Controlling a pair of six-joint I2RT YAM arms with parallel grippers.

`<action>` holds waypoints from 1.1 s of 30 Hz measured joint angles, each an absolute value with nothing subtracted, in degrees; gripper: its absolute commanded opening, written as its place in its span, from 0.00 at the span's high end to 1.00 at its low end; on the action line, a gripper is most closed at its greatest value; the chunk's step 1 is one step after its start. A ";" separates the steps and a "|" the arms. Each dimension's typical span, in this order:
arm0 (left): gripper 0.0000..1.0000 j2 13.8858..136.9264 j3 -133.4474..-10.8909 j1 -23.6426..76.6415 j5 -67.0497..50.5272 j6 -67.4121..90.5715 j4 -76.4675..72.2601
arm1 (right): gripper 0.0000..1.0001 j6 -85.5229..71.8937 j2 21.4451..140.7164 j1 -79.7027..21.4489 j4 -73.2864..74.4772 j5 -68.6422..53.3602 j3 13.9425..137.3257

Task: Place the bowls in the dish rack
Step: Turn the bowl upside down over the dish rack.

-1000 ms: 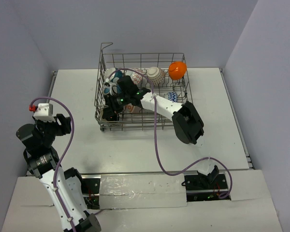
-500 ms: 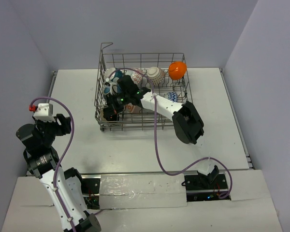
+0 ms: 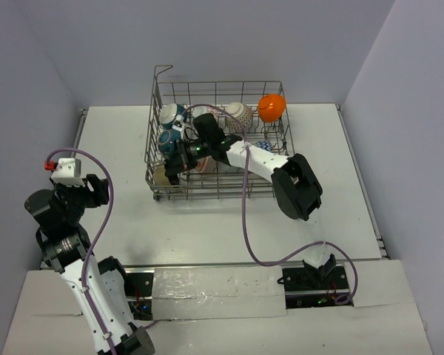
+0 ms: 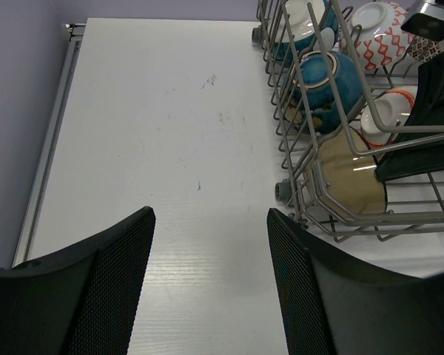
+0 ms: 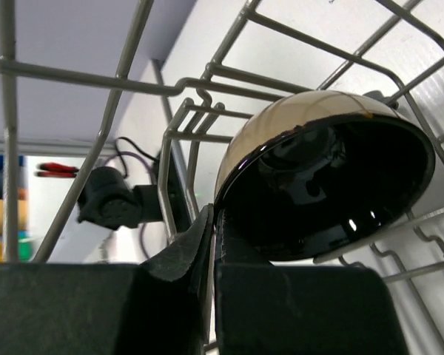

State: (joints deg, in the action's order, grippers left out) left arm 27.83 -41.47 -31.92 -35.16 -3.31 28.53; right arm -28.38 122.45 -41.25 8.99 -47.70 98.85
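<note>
The dish rack (image 3: 220, 194) stands at the back middle of the table, with several bowls in it. A teal bowl (image 3: 169, 140), a white patterned bowl (image 3: 238, 115) and an orange bowl (image 3: 271, 107) stand among the tines. My right gripper (image 3: 175, 167) reaches into the rack's near-left corner. It is shut, its tips (image 5: 211, 218) at the rim of a bowl with a black inside and a tan outside (image 5: 333, 185), which lies tilted on the wires. That tan bowl (image 4: 349, 183) also shows in the left wrist view. My left gripper (image 4: 211, 244) hangs open over bare table, left of the rack.
The rack's raised loop (image 3: 161, 72) sticks up at its far-left corner. A purple cable (image 3: 244, 214) trails from the right arm to the table's near edge. Walls close in the table (image 3: 118, 148) at the back and on both sides.
My right gripper has shut, and its arm has shifted slightly to the right, uncovering the teal bowls on the rack's left side. The left arm has not moved.
</note>
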 measured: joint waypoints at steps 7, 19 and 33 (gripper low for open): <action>0.31 27.86 -41.47 -31.92 -35.16 -3.31 28.53 | 1.00 -34.33 120.88 -38.35 2.63 -51.59 94.02; 0.31 27.86 -41.47 -31.97 -35.29 -3.31 28.53 | 1.00 -31.14 117.91 -36.12 5.37 -50.89 91.55; 0.31 27.86 -41.47 -32.18 -35.38 -3.31 28.53 | 1.00 -25.54 116.90 -34.35 8.80 -48.69 90.30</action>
State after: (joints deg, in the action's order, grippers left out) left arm 27.86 -41.47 -32.18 -35.38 -3.31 28.53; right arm -25.54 116.90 -34.35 8.80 -48.69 90.30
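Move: The right hand's place for the held tan bowl, in the dish rack's near left corner, is about 3 cm ahead, level sideways and some 3 cm lower. The blue bowl lies roughly 10 cm ahead, neither left nor right, and the white-and-red bowl about 10 cm right and 3 cm ahead, both some 3 cm lower. From the left hand that place is about 22 cm right, 11 cm ahead and 12 cm below. Still pinching the tan bowl's rim, the right hand pulls it some 6 cm right and 3 cm forward. ##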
